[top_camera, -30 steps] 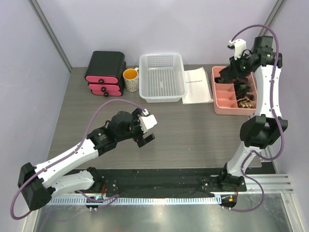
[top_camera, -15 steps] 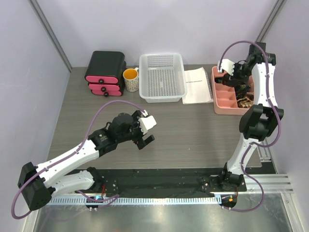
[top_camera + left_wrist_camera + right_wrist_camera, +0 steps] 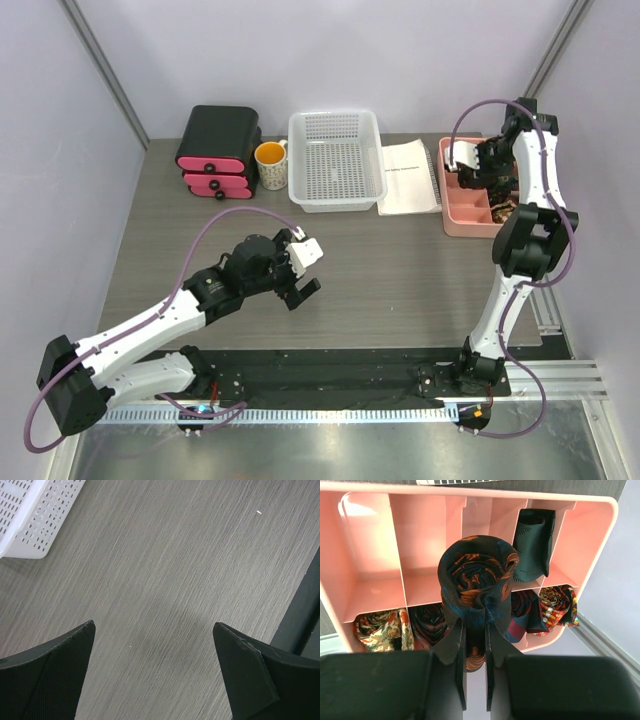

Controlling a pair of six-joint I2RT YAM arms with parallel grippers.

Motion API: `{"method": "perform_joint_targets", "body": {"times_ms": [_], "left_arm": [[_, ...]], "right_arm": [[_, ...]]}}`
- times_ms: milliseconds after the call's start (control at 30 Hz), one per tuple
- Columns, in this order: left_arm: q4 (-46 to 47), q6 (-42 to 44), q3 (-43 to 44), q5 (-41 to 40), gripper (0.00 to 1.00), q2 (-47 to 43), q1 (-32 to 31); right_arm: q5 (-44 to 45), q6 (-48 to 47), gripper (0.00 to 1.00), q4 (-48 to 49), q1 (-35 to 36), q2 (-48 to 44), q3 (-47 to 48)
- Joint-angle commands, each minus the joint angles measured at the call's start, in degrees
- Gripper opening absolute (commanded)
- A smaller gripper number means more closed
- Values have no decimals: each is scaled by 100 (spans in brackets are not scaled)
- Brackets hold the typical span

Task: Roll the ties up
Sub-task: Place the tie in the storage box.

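Note:
A coiled tie (image 3: 476, 580), dark navy with orange blotches, is pinched at its lower edge by my right gripper (image 3: 475, 630), which is shut on it. The coil hangs over the middle compartments of the pink divided tray (image 3: 600, 530). Several other rolled ties lie in the tray's cells, among them a dark green one (image 3: 534, 540) and a checked one (image 3: 557, 602). From above, the right gripper (image 3: 470, 172) sits over the pink tray (image 3: 462, 215) at the back right. My left gripper (image 3: 300, 285) hovers open over bare table (image 3: 154, 625), nothing between its fingers.
A white perforated basket (image 3: 335, 160) stands at the back centre, its corner also in the left wrist view (image 3: 25, 520). Beside it lie a white booklet (image 3: 408, 178), a speckled white mug (image 3: 270, 160) and a black and pink drawer box (image 3: 218, 150). A black rail (image 3: 330, 375) runs along the near edge.
The right arm has moved down, lowering the coiled tie over the pink tray. The left arm has barely moved.

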Motion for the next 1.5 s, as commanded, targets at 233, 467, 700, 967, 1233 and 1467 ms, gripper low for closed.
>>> {"method": "perform_joint_targets", "body": {"times_ms": [233, 467, 700, 967, 1233, 1467], "left_arm": [[285, -164, -58, -71, 100, -8, 22], [268, -243, -119, -106, 100, -60, 30], [259, -260, -216, -123, 100, -139, 30], [268, -243, -277, -97, 100, -148, 30], [268, -278, -312, -71, 100, -122, 30], [259, -304, -321, -97, 100, -87, 30]], "right_arm": [[82, -249, 1, 170, 117, 315, 470], [267, -117, 1, 390, 249, 588, 576], [390, -117, 1, 478, 293, 755, 611], [513, -108, 1, 513, 337, 913, 506], [592, 50, 1, 811, 381, 1054, 444], [750, 173, 19, 1093, 451, 1080, 198]]}}
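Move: I hold the rolled tie in my right hand over the storage box. Its empty slot lies about 4 cm ahead, 4 cm left and 11 cm below. The green tie's slot is some 5 cm farther out than that one. The striped tie, in the row to the right, is about 8 cm ahead and 2 cm right of my right hand, also 11 cm down. From my left hand, the slot is roughly 30 cm ahead, 36 cm right and 12 cm lower. With my right fingers kept shut on the rolled tie, I bring it down and forward together into the slot just short of the green tie. I hover briefly, then go on almost straight down, about 6 cm lower and 4 cm farther out in all, tipping the hand only slightly. Meanwhile my open left hand sinks some 2 cm over bare table. ##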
